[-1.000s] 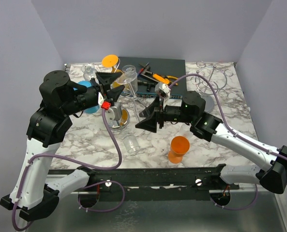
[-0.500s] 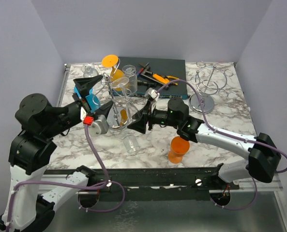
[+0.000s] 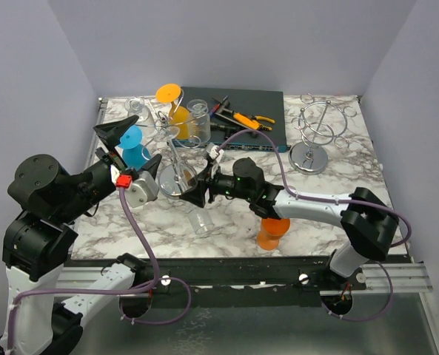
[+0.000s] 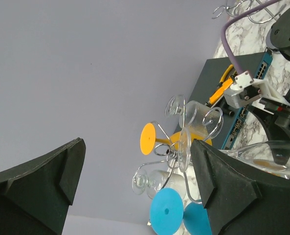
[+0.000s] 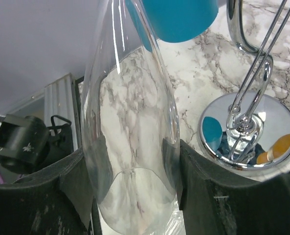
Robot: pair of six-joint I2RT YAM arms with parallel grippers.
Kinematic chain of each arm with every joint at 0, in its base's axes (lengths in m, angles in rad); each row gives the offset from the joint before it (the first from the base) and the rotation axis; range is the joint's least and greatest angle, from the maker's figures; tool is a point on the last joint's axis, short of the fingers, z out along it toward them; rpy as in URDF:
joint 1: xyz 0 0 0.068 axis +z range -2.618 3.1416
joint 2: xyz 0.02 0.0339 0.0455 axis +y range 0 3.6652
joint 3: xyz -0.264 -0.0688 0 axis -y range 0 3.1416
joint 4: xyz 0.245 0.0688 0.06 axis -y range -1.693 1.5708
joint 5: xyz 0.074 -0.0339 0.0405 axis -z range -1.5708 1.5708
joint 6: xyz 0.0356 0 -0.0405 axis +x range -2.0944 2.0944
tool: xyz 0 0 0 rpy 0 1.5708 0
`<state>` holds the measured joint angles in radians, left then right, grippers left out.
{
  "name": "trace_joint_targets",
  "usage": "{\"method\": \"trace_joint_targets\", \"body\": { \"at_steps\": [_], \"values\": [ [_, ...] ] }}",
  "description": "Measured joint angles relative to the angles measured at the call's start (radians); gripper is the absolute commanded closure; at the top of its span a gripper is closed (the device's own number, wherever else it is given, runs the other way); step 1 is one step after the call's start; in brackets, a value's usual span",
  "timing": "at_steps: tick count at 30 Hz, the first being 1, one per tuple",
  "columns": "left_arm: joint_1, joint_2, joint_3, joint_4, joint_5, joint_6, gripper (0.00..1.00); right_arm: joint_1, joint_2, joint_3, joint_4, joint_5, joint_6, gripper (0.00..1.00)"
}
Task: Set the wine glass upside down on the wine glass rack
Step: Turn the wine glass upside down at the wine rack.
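Note:
The clear wine glass [image 5: 130, 147] has its bowl clamped between my right gripper's [image 5: 130, 181] two fingers, rim toward the camera. In the top view that gripper [image 3: 195, 192] sits low beside the chrome base of the wine glass rack [image 3: 171, 151], whose base [image 5: 247, 127] is just behind the bowl. The rack [image 4: 176, 152] carries orange [image 4: 149, 138], blue [image 4: 167, 211] and clear glasses hanging foot-up. Whether the held glass's foot sits in a rack loop I cannot tell. My left gripper [image 3: 134, 151] stands wide open left of the rack, with nothing between its fingers [image 4: 37, 191].
A second, bare chrome rack [image 3: 312, 137] stands at the back right. An orange cup [image 3: 273, 225] stands near the front, partly behind my right arm, and a clear cup [image 3: 200, 220] lies on its side beside it. A dark box [image 3: 241, 100] with pliers lies at the back.
My left gripper has opened wide and drawn back to the left and toward the near edge. My right gripper has moved left and down to the rack's base with the glass.

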<state>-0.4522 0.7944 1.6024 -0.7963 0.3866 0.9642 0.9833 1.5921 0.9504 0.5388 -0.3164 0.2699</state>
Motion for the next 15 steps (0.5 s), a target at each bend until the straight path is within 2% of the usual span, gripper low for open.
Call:
{"method": "trace_joint_targets", "body": {
  "at_steps": [15],
  "values": [
    [0.0, -0.021, -0.027, -0.006, -0.034, -0.007, 0.03, 0.021, 0.199, 0.095, 0.204, 0.1, -0.024, 0.79]
  ]
}}
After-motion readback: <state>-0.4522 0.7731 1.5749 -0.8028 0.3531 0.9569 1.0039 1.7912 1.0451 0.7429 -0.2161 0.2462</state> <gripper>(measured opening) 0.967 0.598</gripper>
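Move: The right hand holds the clear wine glass by its bowl, foot up; the rack's empty near-side hook lies roughly 6 cm ahead of that hand, 4 cm to its left and 10 cm above. The blue glass hangs about 8 cm ahead, 11 cm left and 6 cm up, the hanging clear glass about 13 cm ahead, 4 cm right and 6 cm up. For the left hand, open and empty, the hook is some 10 cm ahead, 1 cm right and 17 cm below. Keeping its pinch on the bowl, the right hand carries the upside-down wine glass about 5 cm left and forward in nearly equal parts, almost level, bringing the stem in towards the near side of the rack between the blue glass and the hanging clear one. On the way the wrist turns some 5 to 10 degrees, tipping the glass's upturned foot back towards the robot and a little to the right, so that the stem leans less over the rack. ##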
